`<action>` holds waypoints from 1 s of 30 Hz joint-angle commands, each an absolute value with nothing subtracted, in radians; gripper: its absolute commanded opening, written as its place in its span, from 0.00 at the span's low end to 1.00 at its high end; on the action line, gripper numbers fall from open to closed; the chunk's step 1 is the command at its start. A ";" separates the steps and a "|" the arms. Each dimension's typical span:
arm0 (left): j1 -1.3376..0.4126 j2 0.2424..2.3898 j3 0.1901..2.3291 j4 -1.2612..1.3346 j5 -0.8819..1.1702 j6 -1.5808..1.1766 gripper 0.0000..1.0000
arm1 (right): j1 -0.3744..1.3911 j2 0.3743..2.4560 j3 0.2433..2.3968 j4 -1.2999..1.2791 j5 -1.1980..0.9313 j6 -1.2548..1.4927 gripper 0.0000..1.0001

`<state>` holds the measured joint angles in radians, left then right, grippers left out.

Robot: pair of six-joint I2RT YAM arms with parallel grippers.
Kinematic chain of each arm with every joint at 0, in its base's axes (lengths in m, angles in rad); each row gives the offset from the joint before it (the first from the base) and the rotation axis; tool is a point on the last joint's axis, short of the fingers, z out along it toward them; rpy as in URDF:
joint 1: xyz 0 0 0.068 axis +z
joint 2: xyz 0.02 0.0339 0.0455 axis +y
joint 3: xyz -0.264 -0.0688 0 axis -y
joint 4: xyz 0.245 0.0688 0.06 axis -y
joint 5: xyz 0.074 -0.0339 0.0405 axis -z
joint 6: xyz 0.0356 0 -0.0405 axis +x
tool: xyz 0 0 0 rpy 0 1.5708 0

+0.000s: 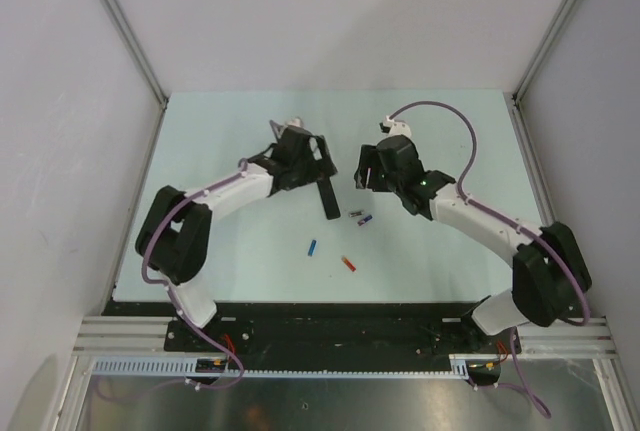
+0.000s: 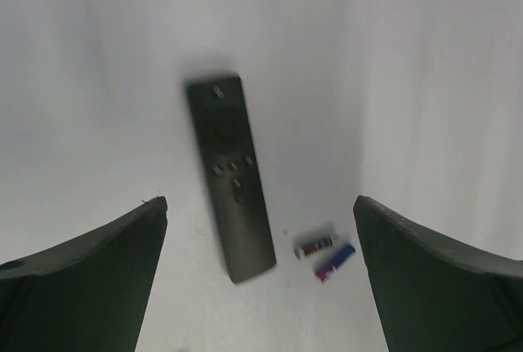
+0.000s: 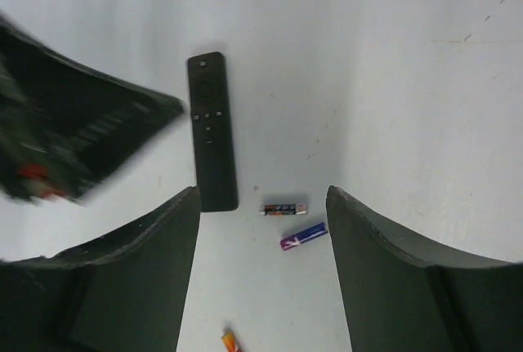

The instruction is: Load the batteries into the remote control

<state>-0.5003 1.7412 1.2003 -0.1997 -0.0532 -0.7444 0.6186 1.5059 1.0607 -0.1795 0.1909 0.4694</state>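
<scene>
The remote control (image 1: 326,198) is a slim black bar lying flat, buttons up, in the middle of the table; it also shows in both wrist views (image 2: 229,176) (image 3: 212,131). Just right of its near end lie two batteries, a silvery-dark one (image 1: 354,215) (image 2: 315,245) (image 3: 284,209) and a dark blue one (image 1: 365,220) (image 2: 334,261) (image 3: 303,236). A bright blue battery (image 1: 312,248) and a red-orange one (image 1: 348,264) (image 3: 231,341) lie nearer the arms. My left gripper (image 1: 308,169) (image 2: 260,200) hovers open over the remote's far end. My right gripper (image 1: 372,176) (image 3: 262,189) hovers open behind the two batteries. Both are empty.
The pale table (image 1: 440,141) is walled in by white panels with metal posts at the back corners. The left arm appears blurred at the left of the right wrist view (image 3: 73,131). The two grippers hang close together, about a gripper's width apart.
</scene>
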 commanded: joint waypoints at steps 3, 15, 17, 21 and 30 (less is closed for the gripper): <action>-0.641 1.837 1.310 -0.372 -0.222 -0.799 1.00 | 0.690 1.364 1.028 -0.274 0.273 0.462 0.68; -0.657 1.974 1.428 -0.494 -0.290 -0.845 0.92 | 0.762 1.177 0.939 -0.333 0.321 0.474 0.68; -0.658 2.000 1.454 -0.506 -0.293 -0.847 0.90 | 0.765 1.160 0.933 -0.341 0.321 0.477 0.68; -0.657 2.040 1.503 -0.529 -0.304 -0.847 0.88 | 0.764 1.123 0.920 -0.353 0.321 0.480 0.68; -0.657 2.109 1.585 -0.623 -0.371 -0.834 0.76 | 0.762 1.104 0.907 -0.351 0.321 0.483 0.68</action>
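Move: The remote control lies about 10 cm below the left gripper, some 4 cm to its right and roughly 1 cm nearer the base, its long side running nearly fore and aft. The orange-black battery is about 8 cm right of the remote's middle and 6 cm nearer the base; the purple battery is about 10 cm right of that middle and 8 cm nearer. From the right gripper the remote is roughly 11 cm left, 3 cm ahead and 14 cm below. Lower the open left gripper about 8 cm onto the middle of the remote, first swinging back and right, then sinking and easing forward a little; tip the fingers more steeply down, roll the left side up some 20 degrees, and start narrowing the fingers astride the remote without gripping. Meanwhile draw the open, empty right gripper back about 8 cm and up, clear of the remote. ##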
